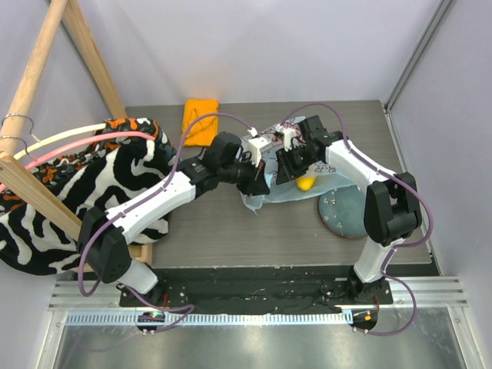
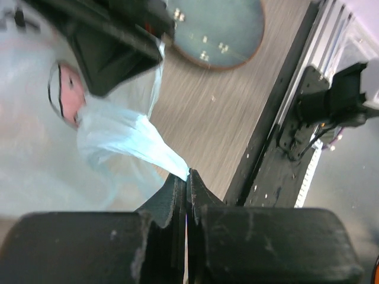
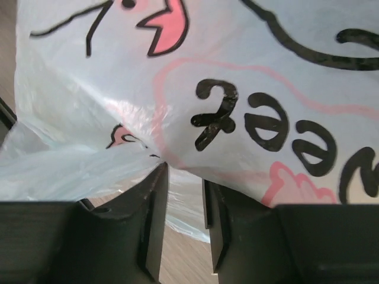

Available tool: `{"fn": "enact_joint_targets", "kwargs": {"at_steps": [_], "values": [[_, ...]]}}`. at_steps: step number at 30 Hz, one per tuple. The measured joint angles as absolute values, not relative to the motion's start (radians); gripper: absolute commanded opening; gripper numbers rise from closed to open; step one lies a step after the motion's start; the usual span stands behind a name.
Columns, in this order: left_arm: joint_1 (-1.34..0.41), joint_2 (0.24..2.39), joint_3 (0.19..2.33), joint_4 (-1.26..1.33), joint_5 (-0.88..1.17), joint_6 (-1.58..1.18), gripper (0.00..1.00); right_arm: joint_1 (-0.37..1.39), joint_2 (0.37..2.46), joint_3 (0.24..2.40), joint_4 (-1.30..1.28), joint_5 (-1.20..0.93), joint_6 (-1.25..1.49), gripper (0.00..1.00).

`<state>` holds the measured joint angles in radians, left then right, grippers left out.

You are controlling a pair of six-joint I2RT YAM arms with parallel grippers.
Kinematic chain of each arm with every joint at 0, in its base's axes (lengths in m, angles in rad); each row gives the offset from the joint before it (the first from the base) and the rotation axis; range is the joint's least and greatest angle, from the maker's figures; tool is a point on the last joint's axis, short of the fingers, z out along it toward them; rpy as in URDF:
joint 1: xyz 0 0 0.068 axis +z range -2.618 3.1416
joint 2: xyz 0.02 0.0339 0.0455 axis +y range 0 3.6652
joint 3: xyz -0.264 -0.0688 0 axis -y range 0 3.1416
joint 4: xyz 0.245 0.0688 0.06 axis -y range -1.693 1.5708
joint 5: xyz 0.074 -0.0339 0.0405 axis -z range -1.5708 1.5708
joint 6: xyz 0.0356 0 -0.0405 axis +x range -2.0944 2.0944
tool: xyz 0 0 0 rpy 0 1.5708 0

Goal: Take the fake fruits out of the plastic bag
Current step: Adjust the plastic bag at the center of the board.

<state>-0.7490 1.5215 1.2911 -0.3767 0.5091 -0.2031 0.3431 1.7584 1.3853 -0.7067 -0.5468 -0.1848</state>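
Note:
The light-blue plastic bag [image 1: 264, 192] with pink cartoon prints lies crumpled at the table's middle, between my two grippers. One yellow fake fruit [image 1: 306, 183] shows at its right edge; any others are hidden. My left gripper [image 2: 188, 175] is shut on a thin corner of the plastic bag [image 2: 118, 136], which stretches taut from the fingertips. My right gripper [image 3: 185, 174] has a narrow gap between its fingers. The plastic bag [image 3: 237, 89] is draped over its tips and fills that view. From above, the left gripper [image 1: 254, 178] and the right gripper [image 1: 288, 171] sit close together over the bag.
A teal round plate [image 1: 344, 214] lies right of the bag, also in the left wrist view as the plate [image 2: 222, 29]. A folded orange cloth [image 1: 201, 121] lies at the back. A zebra-striped cloth [image 1: 92, 184] hangs on a wooden rack [image 1: 46, 69] at the left.

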Motion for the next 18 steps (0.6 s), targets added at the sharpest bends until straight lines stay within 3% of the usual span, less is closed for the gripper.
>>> {"fn": "enact_joint_targets", "kwargs": {"at_steps": [4, 8, 18], "values": [[-0.741, 1.47, 1.216, -0.392, 0.503, -0.203, 0.0, 0.346, 1.768, 1.365, -0.656, -0.518, -0.064, 0.6], [-0.734, 1.432, 1.211, -0.403, 0.509, -0.199, 0.0, 0.352, 1.776, 1.373, -0.616, -0.451, 0.033, 0.72], [-0.687, 1.399, 1.213, -0.393, 0.506, -0.187, 0.0, 0.36, 1.879, 1.558, -0.433, -0.303, 0.143, 0.73]]}}
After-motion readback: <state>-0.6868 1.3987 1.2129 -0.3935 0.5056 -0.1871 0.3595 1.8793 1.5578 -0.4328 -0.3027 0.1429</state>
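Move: The plastic bag's middle lies some 4 cm ahead of the right hand, about 4 cm to its right and 8 below. The yellow fruit is roughly 7 cm to that hand's right and 3 cm back, and the round plate some 21 cm right and 11 back. From the left hand, already pinching the bag's edge, the bag's middle is about 8 cm ahead, 11 right and 18 below. Fingers spreading, the right hand pushes the bag's top layer about 10 cm forward; the left draws its edge leftward. ##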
